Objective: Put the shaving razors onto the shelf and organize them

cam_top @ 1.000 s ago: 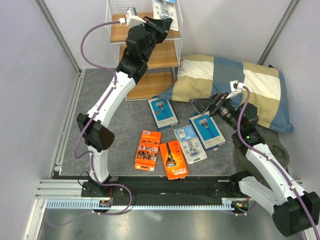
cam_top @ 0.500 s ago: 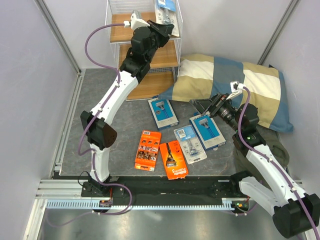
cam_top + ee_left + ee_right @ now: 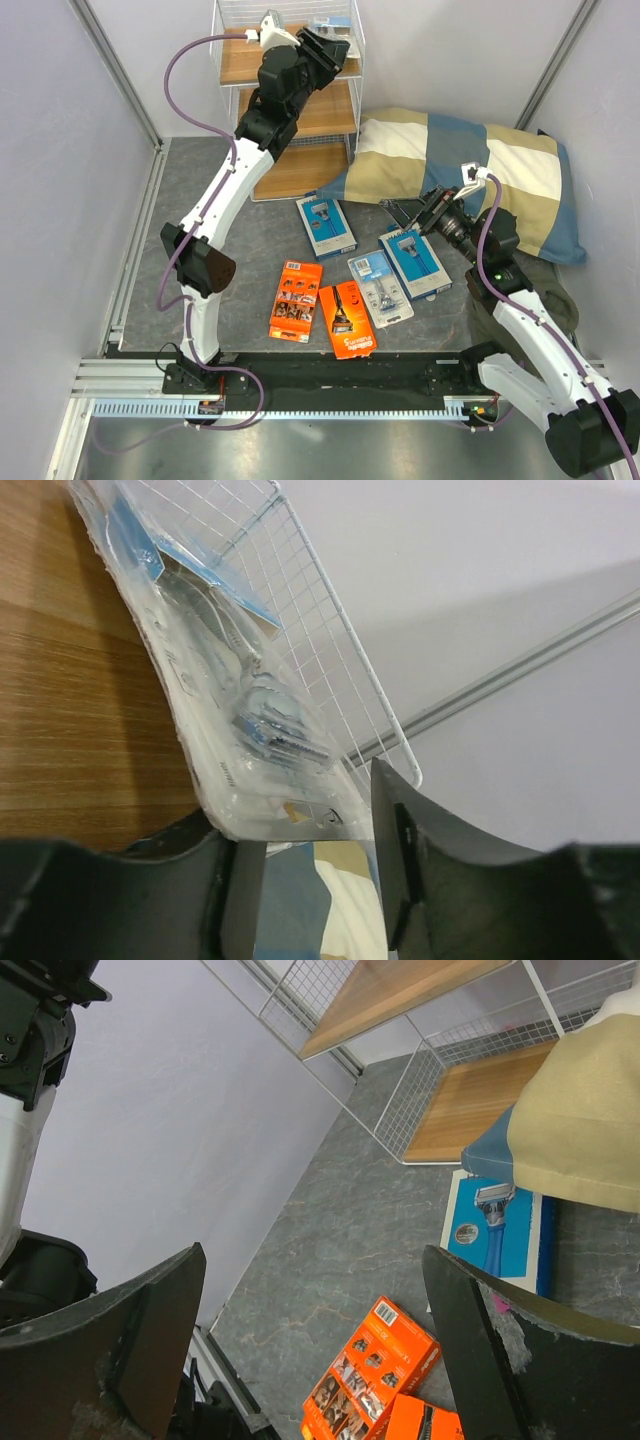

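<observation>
A clear blister razor pack with a blue top lies on the top wooden tier of the shelf, leaning against its wire side. My left gripper is at that tier, open, its fingertips apart at the pack's near edge. On the table lie two blue boxes, a clear blister pack and two orange packs. My right gripper hovers open and holds nothing above the table by the pillow; its wrist view shows an orange pack below the gap.
A blue-and-beige checked pillow lies right of the shelf, its corner over the lower tier's side and near one blue box. Grey walls and metal rails close in the table. The middle tier and bottom tier show bare wood.
The left gripper's jaws have opened and let go of the clear blister pack, which now rests on the top tier. The right arm has not moved.
</observation>
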You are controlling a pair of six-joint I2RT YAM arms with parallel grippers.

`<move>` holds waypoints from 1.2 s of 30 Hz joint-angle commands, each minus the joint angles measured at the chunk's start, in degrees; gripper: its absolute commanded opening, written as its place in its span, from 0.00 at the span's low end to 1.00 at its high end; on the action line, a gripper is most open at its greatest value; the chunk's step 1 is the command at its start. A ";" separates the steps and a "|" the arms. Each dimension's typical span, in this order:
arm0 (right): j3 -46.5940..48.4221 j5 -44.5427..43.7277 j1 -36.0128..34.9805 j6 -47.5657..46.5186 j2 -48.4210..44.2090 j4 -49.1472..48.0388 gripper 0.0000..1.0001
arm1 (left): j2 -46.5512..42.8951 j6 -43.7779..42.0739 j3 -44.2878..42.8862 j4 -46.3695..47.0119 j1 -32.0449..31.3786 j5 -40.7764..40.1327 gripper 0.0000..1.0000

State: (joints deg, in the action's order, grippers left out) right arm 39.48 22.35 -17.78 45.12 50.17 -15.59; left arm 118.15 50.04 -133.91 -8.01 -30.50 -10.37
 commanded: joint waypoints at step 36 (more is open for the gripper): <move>-1.08 0.24 0.03 -0.30 -1.39 -0.84 0.98 | -9.25 -15.68 0.92 -12.64 1.23 13.80 0.91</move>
State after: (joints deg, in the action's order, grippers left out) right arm 38.81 22.37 -17.78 45.17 49.65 -15.59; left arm 113.23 35.90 -134.47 -20.62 -30.04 2.24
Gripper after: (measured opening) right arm 0.982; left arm 0.908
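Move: On the top shelf, the packaged razor lies between the left fingertips at its near end, its middle about 8 cm ahead of that hand, 2 cm left and 1 cm below. The shelf's right wire side stands about 8 cm ahead and 5 cm right of the hand, and the middle of the top board is some 8 cm ahead, 8 cm left and 3 cm below. From the right hand the packaged razor is roughly 32 cm ahead, 17 cm left and 15 cm higher. Spreading its already half-open fingers nearly all the way, the left hand first dips a little by the packaged razor's near end, then backs off about 5 cm, away from the top shelf and towards its base. The wrist rolls some 15 degrees, its left side rising, and turns about 10 degrees clockwise, leaving the near edge ungripped. ##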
